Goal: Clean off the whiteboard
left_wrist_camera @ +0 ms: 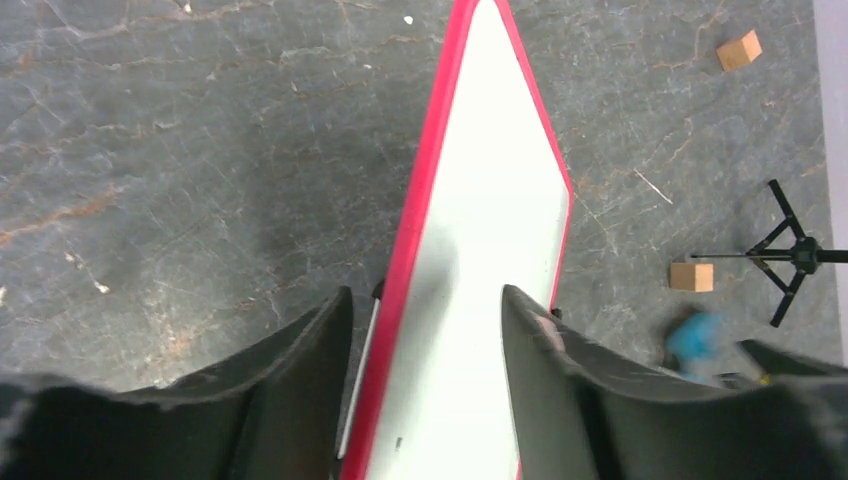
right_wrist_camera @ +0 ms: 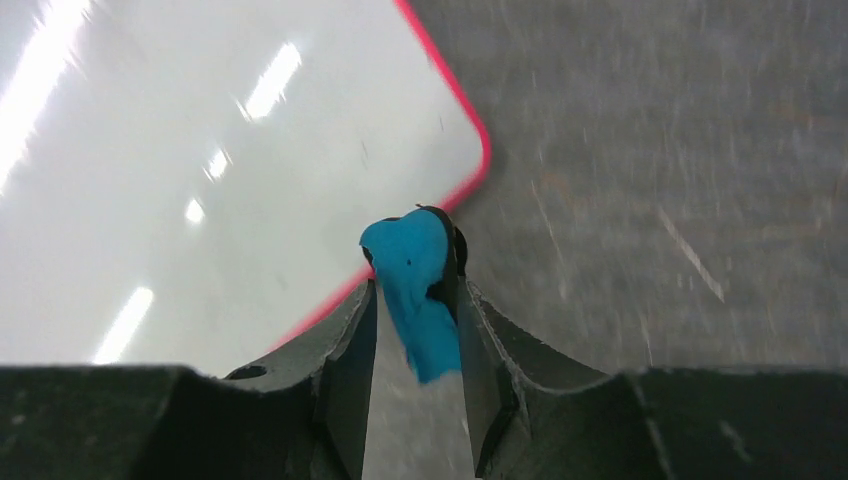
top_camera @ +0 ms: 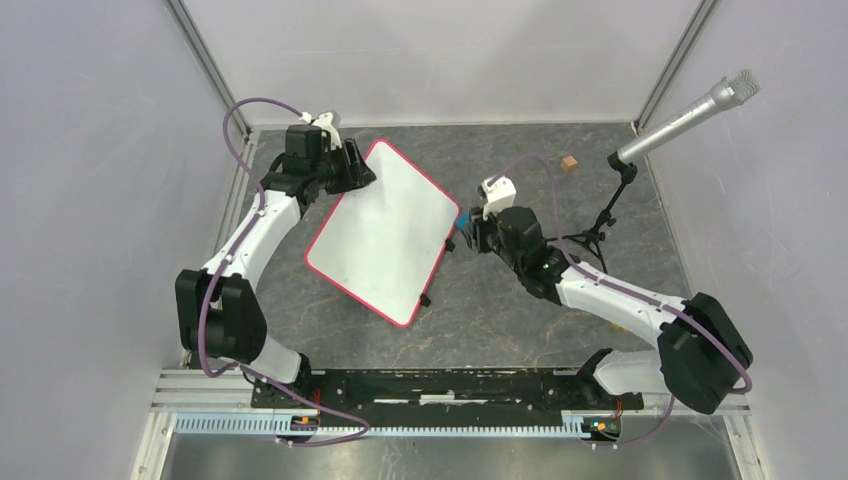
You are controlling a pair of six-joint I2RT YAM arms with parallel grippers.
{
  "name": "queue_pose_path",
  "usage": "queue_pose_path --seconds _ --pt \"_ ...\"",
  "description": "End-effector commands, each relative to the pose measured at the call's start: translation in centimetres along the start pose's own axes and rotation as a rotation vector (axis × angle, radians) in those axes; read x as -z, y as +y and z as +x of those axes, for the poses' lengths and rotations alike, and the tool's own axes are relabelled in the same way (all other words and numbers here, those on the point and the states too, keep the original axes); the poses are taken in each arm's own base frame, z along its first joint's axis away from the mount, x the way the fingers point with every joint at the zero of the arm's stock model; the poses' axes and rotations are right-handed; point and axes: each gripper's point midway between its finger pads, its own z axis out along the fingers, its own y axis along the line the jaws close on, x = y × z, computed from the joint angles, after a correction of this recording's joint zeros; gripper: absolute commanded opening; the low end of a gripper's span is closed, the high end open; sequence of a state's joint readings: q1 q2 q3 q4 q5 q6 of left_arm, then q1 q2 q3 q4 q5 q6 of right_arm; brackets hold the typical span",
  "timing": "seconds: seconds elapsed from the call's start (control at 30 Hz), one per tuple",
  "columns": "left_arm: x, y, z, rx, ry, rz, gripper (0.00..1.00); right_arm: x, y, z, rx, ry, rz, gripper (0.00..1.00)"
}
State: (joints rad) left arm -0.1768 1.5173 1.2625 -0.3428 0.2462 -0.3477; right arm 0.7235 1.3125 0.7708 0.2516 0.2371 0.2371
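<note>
The whiteboard [top_camera: 385, 230] lies tilted across the middle of the table, white with a thin red rim and no writing that I can see. My left gripper [top_camera: 355, 170] stands open astride the board's far left corner. In the left wrist view the red rim and white face of the whiteboard [left_wrist_camera: 490, 200] run between the spread fingers of the left gripper [left_wrist_camera: 425, 310], with gaps on both sides. My right gripper [right_wrist_camera: 415, 270] is shut on a blue eraser [right_wrist_camera: 412, 285], just off the right corner of the whiteboard [right_wrist_camera: 200, 180]. From above, the right gripper [top_camera: 465, 225] sits at the board's right edge.
A microphone [top_camera: 690, 115] on a small black tripod [left_wrist_camera: 790, 255] stands at the back right. One small wooden cube [top_camera: 568, 163] lies near the back wall, and another cube [left_wrist_camera: 692, 276] sits by the tripod. Walls close in the left, right and far sides.
</note>
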Motion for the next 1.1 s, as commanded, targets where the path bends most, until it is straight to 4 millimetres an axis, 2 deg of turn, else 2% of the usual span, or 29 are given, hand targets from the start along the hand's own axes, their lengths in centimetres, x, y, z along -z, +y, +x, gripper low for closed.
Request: queue_pose_path --seconds 0.0,0.07,0.1,0.17,0.23,0.37,0.47,0.57,0.7,0.77,0.8,0.9,0.97,1.07 --pt "1.9 -1.2 -0.5 -0.019 -0.016 0.023 0.7 4.1 -3.2 11.0 0.119 0.333 0.05 0.41" --pt "2.6 -1.6 -1.1 -0.024 -0.038 0.03 0.77 6.2 -4.0 13.9 0.129 0.417 0.058 0.41" --pt "3.1 -1.8 -1.4 -0.028 -0.052 0.035 0.85 7.1 -4.3 14.8 0.135 0.448 0.063 0.41" --pt "4.1 -2.0 -2.0 -0.035 -0.082 0.027 0.93 8.7 -4.7 15.9 0.146 0.494 0.074 0.41" --pt "5.3 -2.2 -2.5 -0.046 -0.115 0.023 0.96 9.7 -4.7 16.0 0.148 0.491 0.077 0.41" --pt "7.4 -2.8 -3.5 -0.058 -0.177 0.024 0.97 10.4 -4.6 13.7 0.119 0.417 0.076 0.53" --pt "8.7 -3.4 -4.0 -0.071 -0.215 0.04 0.98 10.1 -4.7 12.6 0.104 0.372 0.095 0.68" --pt "9.8 -4.7 -4.1 -0.097 -0.242 0.074 0.98 9.4 -4.5 11.7 0.071 0.359 0.113 0.75" --pt "11.2 -7.5 -3.9 -0.169 -0.265 0.155 0.99 8.9 -3.0 10.5 0.032 0.337 0.057 0.88" --pt "12.1 -9.6 -3.4 -0.221 -0.273 0.229 1.0 9.2 -2.6 9.5 0.029 0.318 0.031 0.94" --pt "12.5 -10.5 -3.3 -0.246 -0.279 0.26 1.0 9.6 -2.5 8.9 0.032 0.301 0.024 0.98" --pt "14.6 -14.0 -2.3 -0.314 -0.314 0.415 1.0 11.3 -2.9 6.5 0.041 0.233 0.02 0.98" --pt "16.4 -16.3 -1.8 -0.367 -0.348 0.528 1.0 13.0 -3.3 3.7 0.035 0.15 0.025 0.98" --pt "19.0 -18.5 -0.9 -0.449 -0.401 0.64 1.0 15.7 -3.7 -0.4 0.029 0.021 0.02 0.98"
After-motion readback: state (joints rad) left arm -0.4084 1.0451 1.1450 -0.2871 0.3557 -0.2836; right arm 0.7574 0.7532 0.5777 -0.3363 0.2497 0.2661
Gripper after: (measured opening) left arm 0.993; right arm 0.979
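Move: The bare table spot for the eraser I hold in my right hand lies about 9 cm back, 6 cm to the right and 15 cm below that hand. Beside it, the near-side black clip on the whiteboard's right edge sits some 5 cm to its left, and a wooden block about 10 cm to its right. My left hand is at the board's far-left edge, the board's middle some 8 cm back, 4 cm right and 8 cm lower; the eraser's spot is about 14 cm back, 20 cm right and 18 cm down. I swing my right hand down about 14 cm, back and to the right, away from the board, fingers tipping some 20 degrees downward, and open wide to let go of the eraser on the table before rising about 11 cm. My left hand spreads its already opening fingers, comes free of the board's edge, lifts, then draws back and rightward over the board, tilting up and turning clockwise. ##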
